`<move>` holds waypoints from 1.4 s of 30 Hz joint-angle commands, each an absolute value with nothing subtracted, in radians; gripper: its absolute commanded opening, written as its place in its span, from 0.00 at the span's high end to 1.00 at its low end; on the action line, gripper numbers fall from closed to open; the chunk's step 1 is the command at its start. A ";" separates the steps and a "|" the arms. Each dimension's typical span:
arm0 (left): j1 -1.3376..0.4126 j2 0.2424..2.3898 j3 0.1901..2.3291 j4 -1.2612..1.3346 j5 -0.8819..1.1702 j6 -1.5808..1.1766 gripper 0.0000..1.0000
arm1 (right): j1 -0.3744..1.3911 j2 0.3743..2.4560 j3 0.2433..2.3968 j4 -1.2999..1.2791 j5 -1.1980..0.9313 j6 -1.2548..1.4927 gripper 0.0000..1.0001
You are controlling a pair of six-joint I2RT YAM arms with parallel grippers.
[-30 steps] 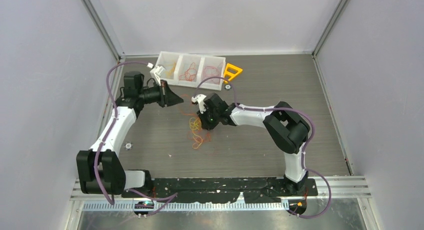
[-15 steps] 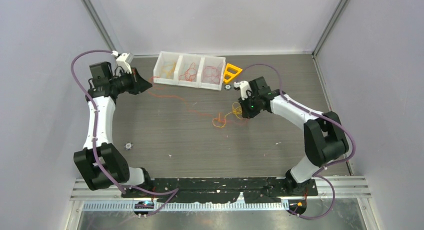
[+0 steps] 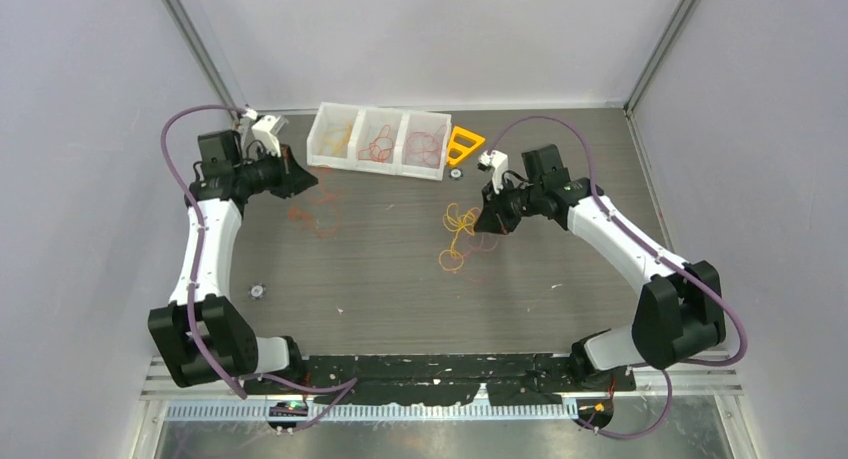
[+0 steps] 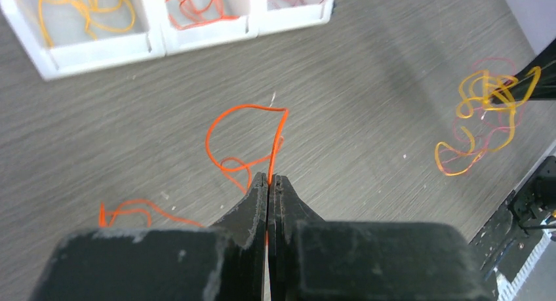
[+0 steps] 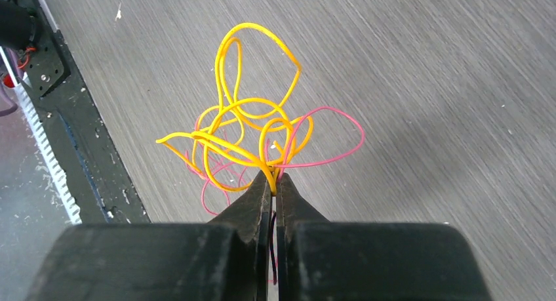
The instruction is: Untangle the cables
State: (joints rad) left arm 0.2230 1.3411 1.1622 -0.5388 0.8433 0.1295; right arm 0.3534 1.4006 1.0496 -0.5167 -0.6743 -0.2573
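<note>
The cables lie in two lots. My left gripper [image 3: 303, 182] [image 4: 269, 178] is shut on a thin orange cable [image 4: 244, 106], whose loop hangs just above the table at the back left [image 3: 322, 217]. To the right of centre, my right gripper [image 3: 490, 219] [image 5: 275, 176] is shut on a curly clump of yellow cables [image 5: 252, 25] [image 3: 460, 222] with a pink strand [image 5: 334, 109] caught in it. That clump dangles from the fingertips down toward the table. It also shows at the right edge of the left wrist view [image 4: 485, 114].
A white three-compartment tray [image 3: 375, 167] [image 4: 157, 44] at the back holds sorted yellow, orange and red strands. An orange-yellow plastic triangle [image 3: 466, 144] lies to its right. More of the held orange cable hangs under my left gripper. A small round fitting [image 3: 257, 291] sits front left.
The arms have pulled apart from the middle, left arm to the back left, right arm to the right. The clump has split: orange with the left, yellow and pink with the right.
</note>
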 commanded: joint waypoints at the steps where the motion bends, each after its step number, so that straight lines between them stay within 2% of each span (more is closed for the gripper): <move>1: 0.148 1.283 1.248 -0.415 0.796 0.064 1.00 | 0.348 1.458 1.084 -0.546 -0.660 -0.301 0.95; 6: 0.114 1.348 1.425 -0.360 0.718 -0.050 1.00 | 0.346 1.485 1.094 -0.547 -0.646 -0.286 0.95; 12: 0.097 1.494 1.644 -0.264 0.809 -0.236 1.00 | 0.339 1.496 1.098 -0.551 -0.631 -0.296 0.95; 17: 0.069 1.614 1.778 -0.071 0.820 -0.414 1.00 | 0.335 1.506 1.089 -0.558 -0.629 -0.306 0.95; 25: 0.010 1.859 2.072 0.032 0.707 -0.470 1.00 | 0.327 1.536 1.093 -0.557 -0.631 -0.300 0.95; 28: 0.009 1.929 2.106 0.055 0.626 -0.441 1.00 | 0.325 1.551 1.094 -0.557 -0.634 -0.297 0.94; 32: 0.009 2.033 2.115 0.046 0.617 -0.435 1.00 | 0.322 1.567 1.094 -0.554 -0.637 -0.292 0.95; 42: -0.050 2.111 1.958 0.028 0.607 -0.425 1.00 | 0.316 1.611 1.098 -0.549 -0.640 -0.282 0.95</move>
State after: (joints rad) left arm -0.0128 2.1277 1.9888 0.0132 0.6281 -0.4431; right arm 0.3229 1.5990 1.0622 -0.5617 -0.6266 -0.2863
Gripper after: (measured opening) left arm 0.009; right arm 0.074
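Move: The left hand already holds a red cable. The tray's middle bin lies about 23 cm ahead of it, 10 cm to its right and 20 cm lower; the left bin, with the yellow cable, is about 23 cm ahead and 1 cm right, and the right bin 22 cm ahead and 20 cm right. From the right hand, still holding the yellow-pink tangle, bare table lies straight below, some 14 cm down, and the middle bin 30 cm ahead, 23 cm left. Keeping its pinch on the red cable, the left hand swings up and forward with its fingers tipping up, climbing about 22 cm, then sinks some 15 cm over the middle bin; in all it goes about 26 cm forward and a little right, rolling its left side down. The right hand keeps its grip on the yellow-pink tangle and lowers it about 7 cm towards the table, fingers dipping slightly. ##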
